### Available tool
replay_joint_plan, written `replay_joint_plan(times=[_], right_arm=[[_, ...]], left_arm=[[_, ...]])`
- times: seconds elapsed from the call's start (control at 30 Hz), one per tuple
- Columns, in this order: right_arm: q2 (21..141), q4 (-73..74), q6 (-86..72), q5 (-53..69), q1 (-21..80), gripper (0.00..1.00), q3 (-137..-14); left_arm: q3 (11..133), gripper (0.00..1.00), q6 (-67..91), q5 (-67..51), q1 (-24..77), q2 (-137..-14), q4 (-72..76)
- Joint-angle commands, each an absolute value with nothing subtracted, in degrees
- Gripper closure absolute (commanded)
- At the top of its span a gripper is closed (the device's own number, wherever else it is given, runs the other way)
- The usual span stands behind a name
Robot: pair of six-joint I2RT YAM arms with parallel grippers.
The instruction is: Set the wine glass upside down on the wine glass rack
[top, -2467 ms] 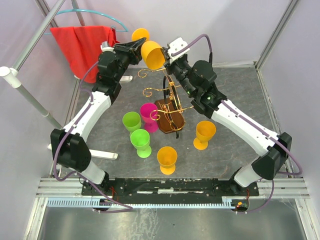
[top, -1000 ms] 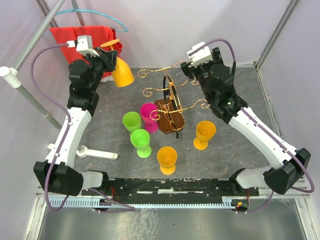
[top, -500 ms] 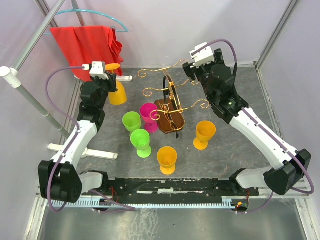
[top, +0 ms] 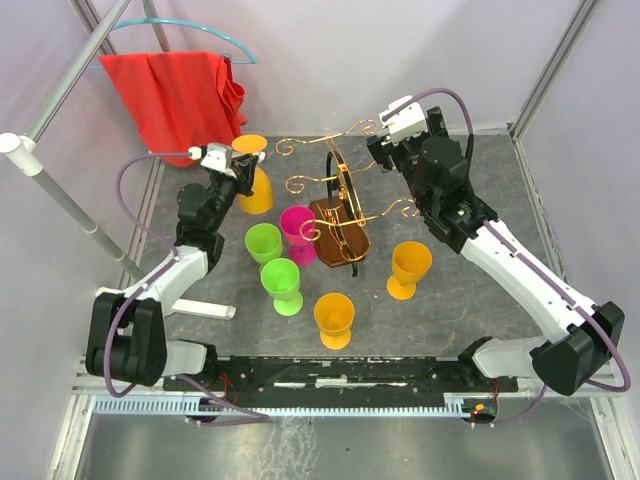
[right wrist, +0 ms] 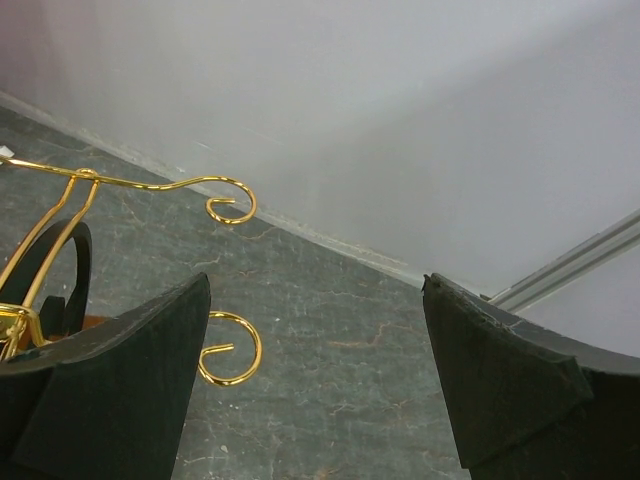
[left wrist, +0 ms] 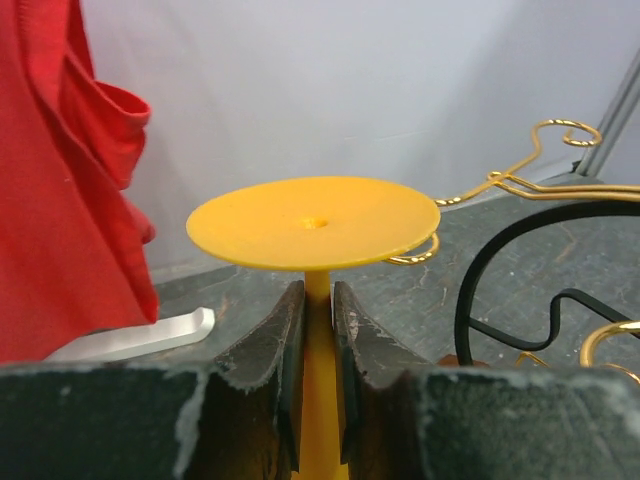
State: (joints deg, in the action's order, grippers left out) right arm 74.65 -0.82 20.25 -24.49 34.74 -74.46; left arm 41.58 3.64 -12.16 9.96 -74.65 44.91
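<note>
An orange wine glass (top: 257, 190) hangs upside down, foot (left wrist: 313, 222) uppermost, just left of the wine glass rack (top: 335, 185). My left gripper (top: 233, 166) is shut on its stem (left wrist: 318, 330), right under the foot. In the left wrist view both fingers (left wrist: 268, 350) press the stem of the left gripper's (left wrist: 318, 292) catch. The rack's gold wire arms with scroll ends (right wrist: 231, 205) rise from a dark wooden base (top: 340, 232). My right gripper (top: 384, 142) stands open by the rack's far right arms. Nothing lies between the right gripper's (right wrist: 316, 284) fingers.
Two green glasses (top: 263, 242) (top: 282, 284), a magenta glass (top: 297, 230) and two orange glasses (top: 333, 318) (top: 409, 268) stand upright around the rack's base. A red cloth (top: 180, 90) hangs at the back left. A white bar (top: 200, 308) lies at the left.
My left arm has carried the upside-down orange glass down and left, close to the rack's left arms. The right gripper has opened and moved down and right.
</note>
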Motion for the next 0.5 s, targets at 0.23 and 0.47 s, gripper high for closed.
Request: replay_joint_plan(times=[0.23, 0.47], right_arm=[[72.8, -3.5, 20.7, -23.4, 34.3, 0.05, -73.8], [73.0, -3.6, 21.2, -23.5, 34.1, 0.05, -73.8]], left_arm=[[40.0, 0.97, -1.4, -13.3, 15.9, -82.4, 61.7], [41.4, 0.97, -1.0, -13.7, 18.1, -85.2, 62.4]])
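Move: The left hand already holds the orange wine glass upside down by its stem. The rack's open slot, between its far and middle left-hand hooks, lies about 10 cm to this hand's right, level with it fore and aft and some 3 cm below. Some 18 cm lower stand the pink glass, 5 cm back and 11 cm right, and the far green glass, 8 cm back and 3 cm right. From the right hand, the slot is about 20 cm left, level fore and aft, and 12 cm down. The left arm swings the hanging glass to its right, about 6 cm, towards the rack's left-hand hooks, sinking about 3 cm, mostly in the first half, as the sideways travel slows towards the end. The fingers stay shut on the stem just below the upturned foot, keeping the bowl hanging down, while the wrist turns slightly clockwise, some 5 degrees. ##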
